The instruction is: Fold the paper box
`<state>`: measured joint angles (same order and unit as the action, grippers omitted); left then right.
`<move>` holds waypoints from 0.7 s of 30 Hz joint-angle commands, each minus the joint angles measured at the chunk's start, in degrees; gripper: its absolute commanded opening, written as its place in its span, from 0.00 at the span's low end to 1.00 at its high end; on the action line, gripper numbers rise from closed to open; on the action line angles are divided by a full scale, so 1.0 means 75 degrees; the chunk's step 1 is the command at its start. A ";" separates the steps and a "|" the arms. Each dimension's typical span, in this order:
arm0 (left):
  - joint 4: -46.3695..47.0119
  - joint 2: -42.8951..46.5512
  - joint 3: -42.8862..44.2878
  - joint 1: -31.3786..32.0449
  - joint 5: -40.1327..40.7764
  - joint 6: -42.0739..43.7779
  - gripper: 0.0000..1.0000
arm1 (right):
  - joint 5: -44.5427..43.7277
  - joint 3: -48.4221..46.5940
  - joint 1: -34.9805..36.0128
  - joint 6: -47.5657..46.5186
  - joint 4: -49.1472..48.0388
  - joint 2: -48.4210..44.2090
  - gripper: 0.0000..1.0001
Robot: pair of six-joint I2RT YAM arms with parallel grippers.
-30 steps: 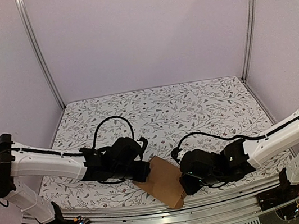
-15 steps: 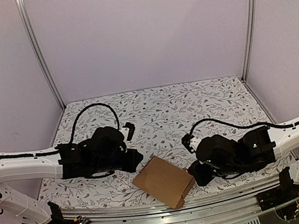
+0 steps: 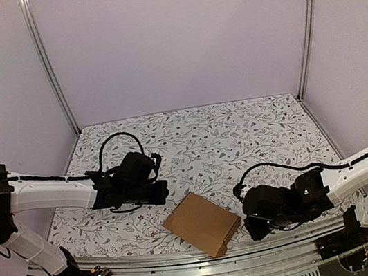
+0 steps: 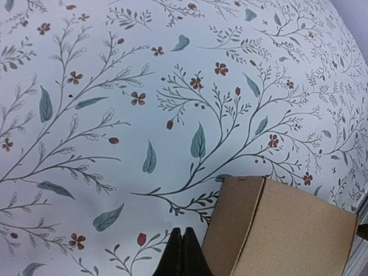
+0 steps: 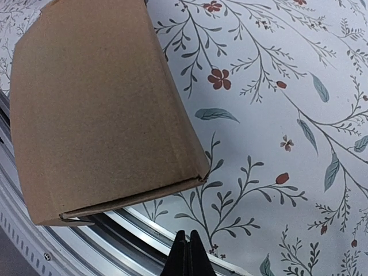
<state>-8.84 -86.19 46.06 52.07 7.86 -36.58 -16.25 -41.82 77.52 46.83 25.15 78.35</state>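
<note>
The paper box [image 3: 202,224] is a closed, flat brown carton lying at the near edge of the flowered table, its near corner over the metal rail. My left gripper [image 3: 165,191] hangs shut a little to the box's upper left and touches nothing. In the left wrist view its fingertips [image 4: 183,232] are pressed together just left of the box [image 4: 287,230]. My right gripper [image 3: 249,221] is shut and empty just right of the box. From the right wrist, the gripper [image 5: 188,234] sits below the box's corner [image 5: 98,109], apart from it.
A metal rail [image 3: 190,263] runs along the table's near edge, and part of the box overhangs it [image 5: 115,230]. Pale walls with metal uprights [image 3: 46,62] close in the back and sides. Black cables [image 3: 118,141] loop above both wrists.
Both grippers were at the box's left and right edges a second ago. They have drawn back from it, and the box now lies alone, shifted little.
</note>
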 commanded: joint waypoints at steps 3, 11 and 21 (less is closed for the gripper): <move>0.0371 -0.0712 -0.0135 -0.0206 -0.0571 -0.0074 0.00 | 0.0747 0.0159 -0.0201 0.0341 -0.1179 0.0822 0.00; 0.0377 -0.0900 -0.0212 -0.0298 -0.0937 -0.0045 0.00 | 0.0836 0.0152 -0.0773 0.0469 -0.2129 0.1206 0.00; 0.0495 -0.0914 -0.0306 -0.0372 -0.1176 -0.0147 0.00 | 0.0917 -0.0611 -0.1809 0.0075 -0.2890 0.1793 0.00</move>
<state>-6.44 -92.38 44.53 50.30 0.67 -37.17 -10.33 -42.44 66.65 49.19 7.64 89.03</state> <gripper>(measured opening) 0.004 0.005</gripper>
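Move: The paper box lies flat and turned askew between the hands, its middle about 9 cm back and 9 cm right of the left hand and some 5 cm lower. From the right hand that middle is about 5 cm ahead, 13 cm left and 3 cm below. The box's right end is nearly level fore and aft with the right hand, 6 cm to its left. Right hand dips, then sweeps 6 cm forward-left, pushing the box's right end; left hand sinks 4 cm alongside. ##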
